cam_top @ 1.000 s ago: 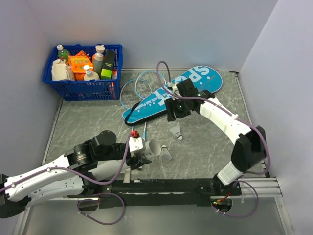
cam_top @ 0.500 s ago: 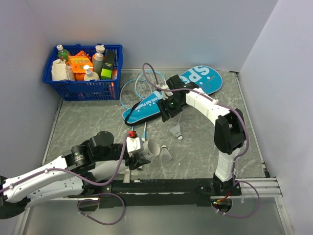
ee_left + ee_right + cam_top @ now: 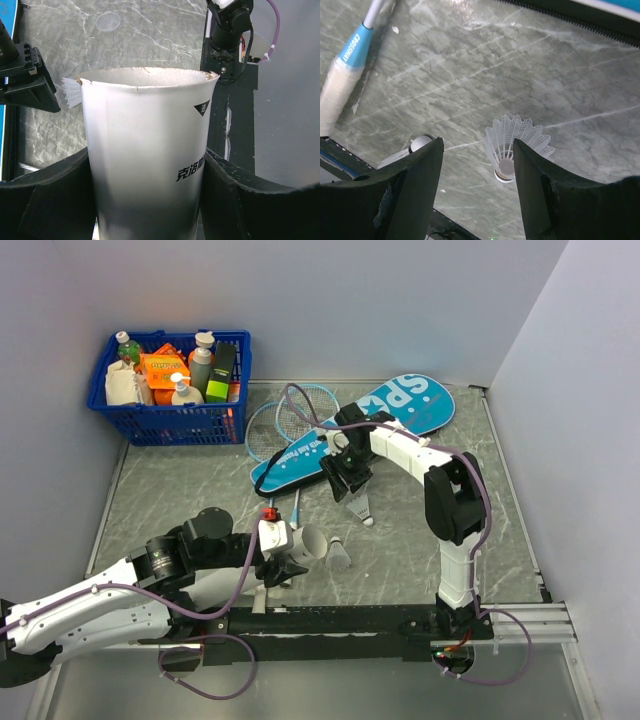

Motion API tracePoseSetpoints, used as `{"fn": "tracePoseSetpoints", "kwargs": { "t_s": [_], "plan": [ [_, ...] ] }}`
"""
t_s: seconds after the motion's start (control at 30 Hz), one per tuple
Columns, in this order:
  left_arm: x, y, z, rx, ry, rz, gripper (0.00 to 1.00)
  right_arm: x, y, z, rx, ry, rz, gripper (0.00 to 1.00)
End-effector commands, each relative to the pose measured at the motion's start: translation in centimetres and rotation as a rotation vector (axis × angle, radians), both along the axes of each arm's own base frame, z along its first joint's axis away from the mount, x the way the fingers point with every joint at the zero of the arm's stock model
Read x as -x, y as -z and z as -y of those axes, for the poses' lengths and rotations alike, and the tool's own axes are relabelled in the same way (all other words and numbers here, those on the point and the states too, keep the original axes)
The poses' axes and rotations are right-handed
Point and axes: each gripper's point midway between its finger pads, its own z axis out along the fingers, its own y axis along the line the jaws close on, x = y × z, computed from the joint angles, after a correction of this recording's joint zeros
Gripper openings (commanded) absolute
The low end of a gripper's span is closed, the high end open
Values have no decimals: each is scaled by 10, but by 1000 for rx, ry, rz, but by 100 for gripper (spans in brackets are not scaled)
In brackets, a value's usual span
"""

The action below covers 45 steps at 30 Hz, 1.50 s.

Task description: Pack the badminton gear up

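Observation:
My left gripper [image 3: 293, 552] [image 3: 150, 195] is shut on a white shuttlecock tube [image 3: 312, 541] [image 3: 147, 150], held on its side well above the table's front. One white shuttlecock [image 3: 340, 556] [image 3: 72, 93] lies just past the tube's mouth. A second shuttlecock [image 3: 362, 508] [image 3: 517, 142] lies on the table, cork toward the front. My right gripper [image 3: 345, 483] [image 3: 477, 145] hovers open over it, and it sits close to the right finger. The teal bag [image 3: 365, 430] [image 3: 620, 4] lies behind. Two light-blue rackets [image 3: 285, 415] lie partly under it, one handle [image 3: 345, 80] showing.
A blue basket [image 3: 170, 380] of bottles and packets stands at the back left. Walls close in at the back and on both sides. The black base rail [image 3: 340, 622] runs along the near edge.
My right gripper has moved down, closer to the second shuttlecock. The left arm and its tube have stayed put.

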Motion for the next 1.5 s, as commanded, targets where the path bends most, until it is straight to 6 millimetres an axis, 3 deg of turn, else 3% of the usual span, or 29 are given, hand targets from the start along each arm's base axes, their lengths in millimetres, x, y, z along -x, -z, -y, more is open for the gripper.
{"fn": "tracePoseSetpoints", "kwargs": {
  "t_s": [0.0, 0.27, 0.47, 0.57, 0.77, 0.93, 1.03, 1.2, 1.37, 1.47],
  "plan": [
    [7, -19, 1, 51, 2, -60, 1, 6, 2, 11, 35, 26, -11, 65],
    [9, -18, 2, 49, 14, -66, 1, 11, 13, 30, 50, 114, -46, 62],
    [10, -18, 2, 50, 18, -66, 1, 14, 11, 43, 48, 173, -36, 59],
    [9, -17, 2, 48, 16, -69, 1, 17, 8, 49, 49, 198, -33, 49],
    [9, -15, 3, 41, 16, -73, 1, 21, 4, 54, 39, 229, -33, 2],
    [8, -14, 4, 40, 10, -75, 1, 21, -2, 54, 12, 250, -15, 0],
    [5, -14, 4, 43, -4, -74, 1, 14, -23, 51, -36, 302, 54, 0],
    [-5, -7, 8, 28, -65, -107, 1, 13, -86, 44, -184, 389, 225, 0],
    [-16, 3, 15, -1, -126, -149, 1, 36, -162, 33, -400, 395, 406, 0],
    [-21, -5, 18, 28, -156, -161, 1, 57, -201, 30, -534, 389, 481, 0]
  ]
}}
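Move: The shuttlecock to be taken lies just below the open right fingers, about 5 cm to the hand's right, 3 cm back and 4 cm lower. At that height the other shuttlecock is some 13 cm straight back from this hand, the nearer racket handle about 13 cm back and 12 cm left, and the blue bag's middle around 15 cm ahead and 3 cm right. From the left hand, which holds the white tube, the wanted shuttlecock is roughly 18 cm ahead, 15 cm right and 20 cm below. The right hand slides about 5 cm to its right and a little back while sinking some 3 cm onto the shuttlecock, shuts its fingers on the feather skirt as it starts to rise, then lifts fast, nearly 19 cm from its lowest point, the wrist turning clockwise and the fingertips swinging out forward and left. The left hand keeps its grip on the white tube and, only near the end, eases a couple of centimetres forward and down and slightly right. ##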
